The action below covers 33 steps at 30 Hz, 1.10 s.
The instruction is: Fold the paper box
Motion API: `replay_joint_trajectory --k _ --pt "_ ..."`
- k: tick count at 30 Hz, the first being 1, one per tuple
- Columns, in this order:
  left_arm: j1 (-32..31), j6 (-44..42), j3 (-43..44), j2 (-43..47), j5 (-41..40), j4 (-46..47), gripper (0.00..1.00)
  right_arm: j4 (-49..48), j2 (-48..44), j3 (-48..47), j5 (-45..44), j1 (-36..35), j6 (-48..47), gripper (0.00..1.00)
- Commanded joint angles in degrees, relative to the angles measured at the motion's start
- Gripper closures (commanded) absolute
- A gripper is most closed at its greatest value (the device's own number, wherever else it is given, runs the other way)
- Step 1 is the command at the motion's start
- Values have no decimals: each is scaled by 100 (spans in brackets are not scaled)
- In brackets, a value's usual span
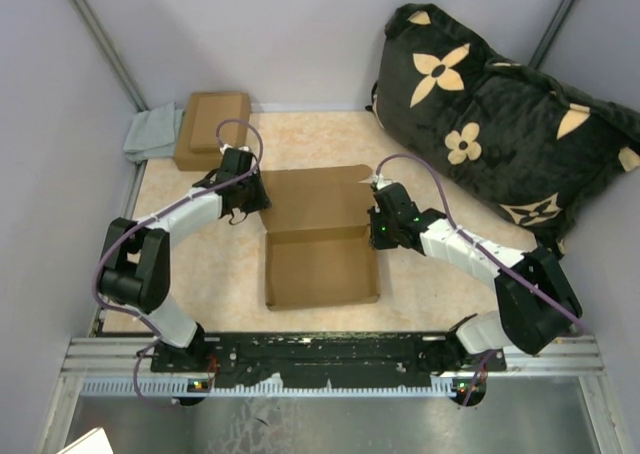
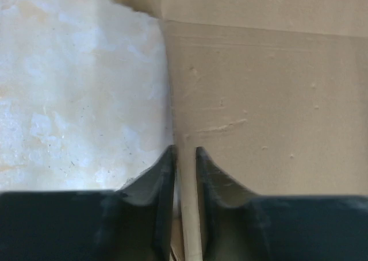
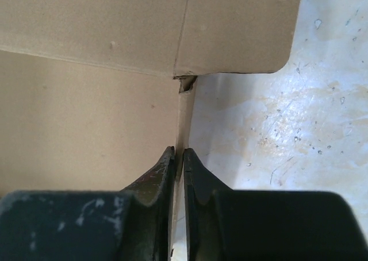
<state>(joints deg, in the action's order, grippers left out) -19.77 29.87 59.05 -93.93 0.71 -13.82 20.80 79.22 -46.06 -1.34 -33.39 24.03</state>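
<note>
The paper box [image 1: 320, 264] lies in the middle of the table as a shallow brown tray, with its lid panel [image 1: 315, 196] spread flat behind it. My left gripper [image 1: 258, 192] is at the lid's left edge. In the left wrist view its jaws [image 2: 184, 150] straddle an upright cardboard strip [image 2: 190, 215], still slightly apart, with a thin gap on the left side. My right gripper [image 1: 378, 219] is at the box's right side. In the right wrist view it [image 3: 179, 150] is shut on the thin side wall [image 3: 185, 117], with the box's inside [image 3: 86, 117] to the left.
A smaller stacked pair of brown boxes [image 1: 212, 129] and a grey cloth [image 1: 152, 132] sit at the back left. A big black flowered pillow [image 1: 500, 124] fills the back right, close behind the right arm. A metal rail [image 1: 330, 359] runs along the near edge.
</note>
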Motion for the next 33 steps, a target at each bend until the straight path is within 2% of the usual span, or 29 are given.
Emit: replay_joint_trajectory --k 1,2,3,4,5,9,14,17,20,26,33 --pt "0 -197 296 -36 -355 -348 89 280 130 -224 41 -80 -121 85" --pt "-1 -197 273 -7 -421 -349 96 314 115 -268 66 -85 -128 79" --pt "-8 -186 237 45 -471 -319 100 356 86 -317 54 -81 -131 72" --pt "-20 -198 167 118 -513 -228 100 393 52 -387 33 -73 -154 64" --pt "-33 -204 13 233 -547 -103 100 478 19 -477 29 -49 -192 61" --pt "-104 -226 -696 933 -530 741 100 832 -153 -993 114 201 -391 54" --pt "-123 -244 -2086 2291 -152 2455 100 986 -376 -1554 314 667 -631 38" --pt "-128 -285 -2868 2986 -13 3502 100 992 -345 -1814 508 967 -725 33" --pt "-139 -367 -3310 3492 91 4119 100 915 -198 -2021 706 1277 -801 29" --pt "-167 -487 -3867 4204 261 4782 100 586 182 -2186 1216 1767 -965 25" --pt "-193 -598 -4265 4578 381 5270 100 -387 599 -1985 2741 2189 -1311 26"
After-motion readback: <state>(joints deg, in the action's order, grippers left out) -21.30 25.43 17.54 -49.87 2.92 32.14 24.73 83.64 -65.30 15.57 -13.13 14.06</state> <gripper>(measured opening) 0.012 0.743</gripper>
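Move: The left gripper is half open around the lid's left edge, which lies right between its fingertips; the open tray's middle is some 15 cm back and 12 cm right of that hand, a few centimetres lower, and the small carton about 15 cm ahead and 10 cm left. The right gripper pinches the tray's right wall just short of the hinge: the lid's right flap is roughly 8 cm ahead, and the tray's middle about 7 cm back and 11 cm left. Close the left fingers on the lid's left edge, then lift it about 12 cm while drawing back some 7 cm towards the tray, tipping the fingers up almost 50 degrees until they point nearly level. Meanwhile open the right gripper wide to free the tray's wall, and carry it up and forward about 10 cm each, a little right, to the lid's right flap. ##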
